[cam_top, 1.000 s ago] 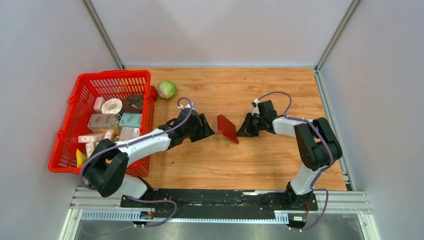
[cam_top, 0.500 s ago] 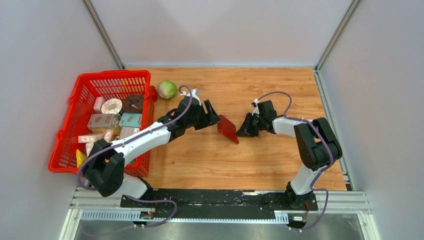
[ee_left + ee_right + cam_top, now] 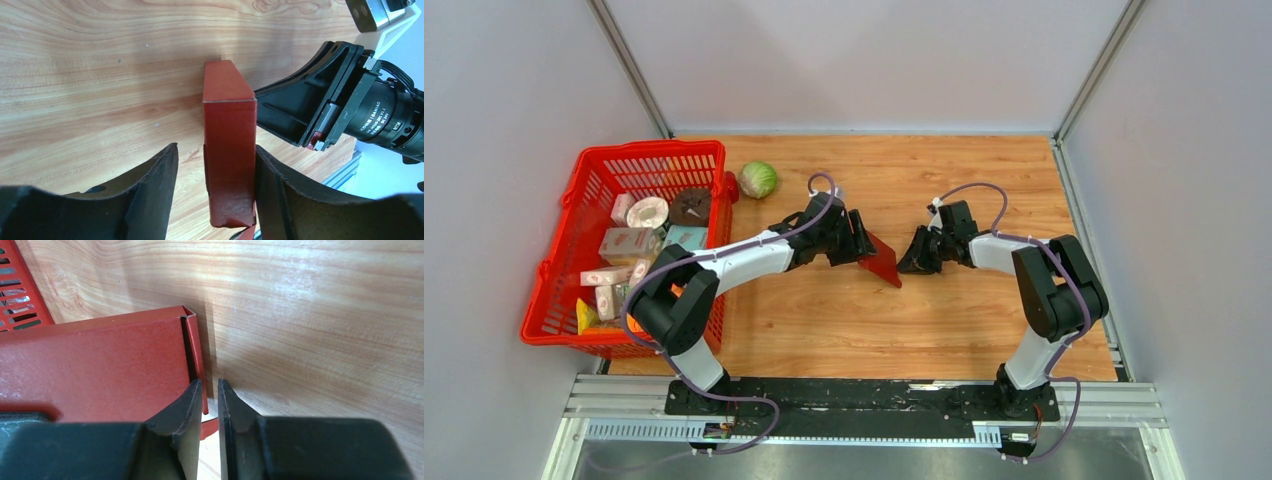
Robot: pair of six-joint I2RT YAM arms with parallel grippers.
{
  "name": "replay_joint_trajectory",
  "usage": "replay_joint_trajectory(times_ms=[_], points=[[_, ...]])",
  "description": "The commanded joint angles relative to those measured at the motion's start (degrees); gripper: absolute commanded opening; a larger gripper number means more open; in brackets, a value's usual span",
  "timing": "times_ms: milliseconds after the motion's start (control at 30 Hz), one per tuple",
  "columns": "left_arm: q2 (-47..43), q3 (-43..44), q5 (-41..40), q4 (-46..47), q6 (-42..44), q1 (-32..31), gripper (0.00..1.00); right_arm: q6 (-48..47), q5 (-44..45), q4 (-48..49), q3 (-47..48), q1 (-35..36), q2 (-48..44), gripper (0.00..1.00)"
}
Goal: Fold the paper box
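Observation:
The paper box (image 3: 879,257), a dark red folded carton, stands on edge on the wooden table between both arms. My left gripper (image 3: 862,250) is open and straddles its near end. In the left wrist view the box (image 3: 230,130) touches the right finger (image 3: 280,190), with a gap to the left finger (image 3: 150,185). My right gripper (image 3: 911,263) sits at the box's other end, jaws open only a narrow slit. In the right wrist view a thin side flap of the box (image 3: 100,365) lies at that slit (image 3: 209,382), against the left finger; no clamping shows.
A red mesh basket (image 3: 649,148) holding several small cartons and other items stands at the left. A green cabbage (image 3: 758,179) lies beside its far corner. The right gripper's fingers (image 3: 310,105) show behind the box in the left wrist view. White walls enclose the table.
My left arm has reached rightward, bringing its open jaws from short of the box to around its end. The right gripper and the box have stayed put.

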Motion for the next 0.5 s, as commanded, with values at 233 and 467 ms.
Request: replay_joint_trajectory(times_ms=[233, 467], points=[[-3.7, 1.0, -0.1, -5.5, -3.7, 0.2, 0.46, -5.3, 10.3, -7.7, 2.5, 1.6, -10.5, 0.52], [-10.9, -3.0, 3.9, -10.0, -5.2, 2.2, 0.37, -13.0, 17.7, -10.7, 0.1, 7.9, -23.9, 0.83]])
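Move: The paper box stands on edge just under my left hand, its middle about 3 cm right, 1 cm back and 4 cm lower, its upper edge between my open left fingers. From my right hand, which still pinches its low near corner, the middle is some 3 cm left, 1 cm ahead and 3 cm up. The cabbage lies about 21 cm left and 16 cm ahead of my left hand, 6 cm lower; the red basket's middle is some 42 cm left, 1 cm ahead and 2 cm lower. I close my left fingers from well open across the box's thickness until both pads grip its sides, then draw it about 2 cm back and 2 cm left, lifting slightly at the end. Meanwhile my right fingers let go of the corner and spread wide, and that hand rises clear by about 6 cm, drifting some 2 cm left and turning about 15 degrees so its fingers point more forward. ##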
